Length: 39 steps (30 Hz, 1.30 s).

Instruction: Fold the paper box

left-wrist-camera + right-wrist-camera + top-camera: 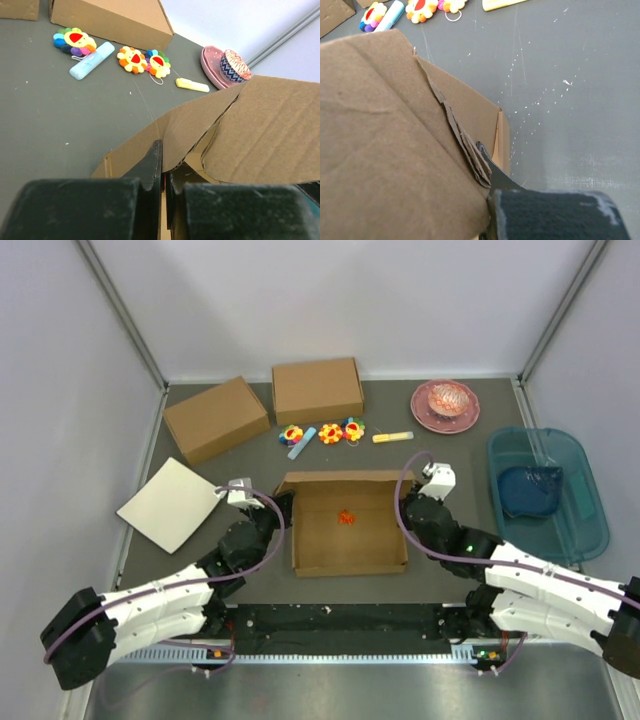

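Observation:
The paper box (345, 530) lies in the middle of the table as a shallow brown cardboard tray, open at the top, with a small orange thing (346, 518) on its floor. My left gripper (284, 506) is at its left wall; in the left wrist view the gripper (166, 167) is shut on the edge of a cardboard flap (200, 125). My right gripper (408, 502) is at the right wall. In the right wrist view the cardboard (395, 150) hides one finger, and the gripper (484, 169) is pressed shut on layered flap edges.
Two formed brown boxes (216, 418) (317, 390) stand at the back. Flower toys (330, 432), a blue marker (301, 442) and a yellow stick (392, 437) lie behind the paper box. A pink plate with a bowl (445, 405), a blue bin (545, 490) and an off-white board (172, 503) flank it.

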Each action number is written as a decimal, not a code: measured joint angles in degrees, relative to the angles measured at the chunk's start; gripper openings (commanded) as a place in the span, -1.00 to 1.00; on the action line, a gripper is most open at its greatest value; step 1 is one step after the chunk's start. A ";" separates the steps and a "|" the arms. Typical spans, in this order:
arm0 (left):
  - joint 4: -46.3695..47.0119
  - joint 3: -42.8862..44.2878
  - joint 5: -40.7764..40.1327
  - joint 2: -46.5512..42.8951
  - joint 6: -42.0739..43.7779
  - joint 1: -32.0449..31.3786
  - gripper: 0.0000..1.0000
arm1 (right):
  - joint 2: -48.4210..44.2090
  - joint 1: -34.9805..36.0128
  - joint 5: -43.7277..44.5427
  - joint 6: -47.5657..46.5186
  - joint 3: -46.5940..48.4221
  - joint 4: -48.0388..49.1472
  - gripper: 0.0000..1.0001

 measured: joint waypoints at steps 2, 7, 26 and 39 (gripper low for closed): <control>-1.07 0.00 0.00 -1.31 2.03 -0.35 -1.00 | -0.26 0.28 0.15 0.02 -0.33 0.50 -1.00; -3.87 0.11 -1.09 -3.61 5.73 -0.87 -1.00 | 1.31 1.60 1.55 0.04 -0.26 1.55 -1.00; -3.56 2.08 -2.84 -3.45 14.78 5.44 -1.00 | 10.75 5.18 3.32 -0.74 4.44 5.70 -1.00; -3.02 7.21 -0.11 1.42 17.49 9.97 -1.00 | 16.68 5.38 5.20 -5.77 8.83 7.54 -1.00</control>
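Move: Both hands already have the open paper box by the side flaps of its raised lid. Its middle lies about 12 cm right, 5 cm back and 8 cm below the left hand, and about 11 cm left, 5 cm back and 6 cm below the right. A small orange toy is inside the box, 12 cm right of the left hand and 1 cm back. The blue stick lies some 17 cm ahead of the left hand and 2 cm right, the yellow tube about 17 cm ahead of the right hand and 1 cm left. Keeping their nearly shut fingers on the lid's side flaps, both hands shift the open box to the robot's left by about 5 cm, towards the side where the white board lies, the right hand adding only some 2 cm forward late on. The left hand starts off leftward, then swings forward about 4 cm and rises some 3 cm towards the blue stick, its wrist rolling about 15 degrees left side up and turning a little counter-clockwise. ##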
